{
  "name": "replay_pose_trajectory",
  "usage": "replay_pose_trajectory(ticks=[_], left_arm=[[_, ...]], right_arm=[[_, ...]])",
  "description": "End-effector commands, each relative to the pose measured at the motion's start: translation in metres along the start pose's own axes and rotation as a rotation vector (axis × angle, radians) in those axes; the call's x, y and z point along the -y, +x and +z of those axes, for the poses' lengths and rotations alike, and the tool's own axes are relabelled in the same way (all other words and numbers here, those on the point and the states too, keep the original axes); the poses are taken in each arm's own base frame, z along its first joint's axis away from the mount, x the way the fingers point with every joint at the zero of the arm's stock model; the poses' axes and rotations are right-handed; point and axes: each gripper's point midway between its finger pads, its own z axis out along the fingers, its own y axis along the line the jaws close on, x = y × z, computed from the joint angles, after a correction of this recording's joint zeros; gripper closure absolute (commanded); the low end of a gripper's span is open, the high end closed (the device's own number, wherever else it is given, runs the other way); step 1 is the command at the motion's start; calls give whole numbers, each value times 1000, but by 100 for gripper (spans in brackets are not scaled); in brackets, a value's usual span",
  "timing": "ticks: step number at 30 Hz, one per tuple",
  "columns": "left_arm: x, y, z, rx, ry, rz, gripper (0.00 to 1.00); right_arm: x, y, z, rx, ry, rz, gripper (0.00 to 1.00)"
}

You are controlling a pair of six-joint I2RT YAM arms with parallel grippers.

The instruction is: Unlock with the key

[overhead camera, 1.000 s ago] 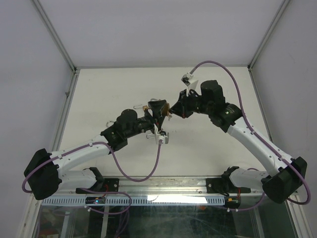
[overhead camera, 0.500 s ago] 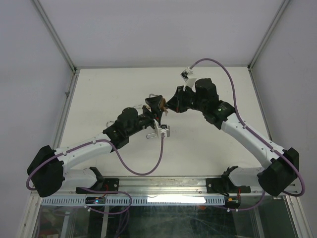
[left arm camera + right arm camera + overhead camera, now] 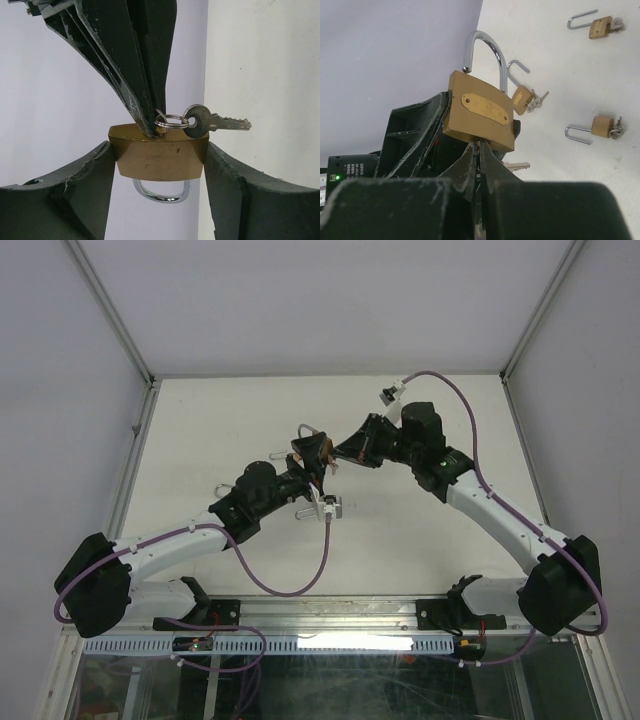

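Note:
A brass padlock with a chrome shackle is held up above the table, clamped by its sides between the two fingers of my left gripper. My right gripper is shut on the key, whose tip goes into the bottom of the padlock; the fingers hide most of that key. A ring hangs there with a spare key sticking out sideways. In the right wrist view one shackle end stands free above the body. From above, both grippers meet at the padlock.
Three small brass padlocks with keys lie on the white table: one far, one near, one just behind the held lock. White walls enclose the table on three sides.
Both grippers shifted slightly up and left together with the padlock. The right wrist has rolled while staying shut on the key; its camera cable swung to the right.

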Motion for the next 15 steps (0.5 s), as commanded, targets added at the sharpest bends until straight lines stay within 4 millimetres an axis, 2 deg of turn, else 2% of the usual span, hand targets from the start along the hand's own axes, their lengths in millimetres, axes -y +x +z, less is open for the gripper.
replay_pose_trajectory(ticks=[1,3,4,5,9,11,15], left_arm=[[-98,-59,-14,215,-323,94,100],[-95,-56,-13,201,-307,75,100],[-93,-54,-13,192,-295,59,100],[-91,-52,-13,183,-284,43,100],[-85,-47,-13,162,-257,2,100],[-86,-48,-13,167,-259,-3,100],[-88,-49,-12,175,-261,-1,100]], right_arm=[[-43,4,-5,-56,-165,-1,100],[-48,6,-10,-83,-180,-103,100],[-48,6,-16,-91,-177,-209,91],[-43,4,-22,-91,-143,-300,76],[-19,-15,-46,21,25,-572,53],[-19,-19,-48,80,6,-647,49],[-25,-11,-34,99,-80,-713,44]])
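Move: At the right fingertips sits the key, still pinched at the keyhole; the big padlock's body is about 2 cm ahead and 2 cm left of that hand, level with it. Some 24 cm lower on the table lie two small padlocks, one about 1 cm ahead and 2 cm left of the right hand, the other 15 cm ahead and 9 cm left. For the left hand, the big padlock is in its grip, about 1 cm to its right, and the key about 2 cm back and 3 cm right. Opening to about half, the right fingers let go of the key and back off up, right and back, some 4 to 5 cm, while the hand rolls about 30 degrees about its own finger line, counter-clockwise seen from behind it. The left hand keeps its pinch on the big padlock and eases about 2 cm back and to the right. ##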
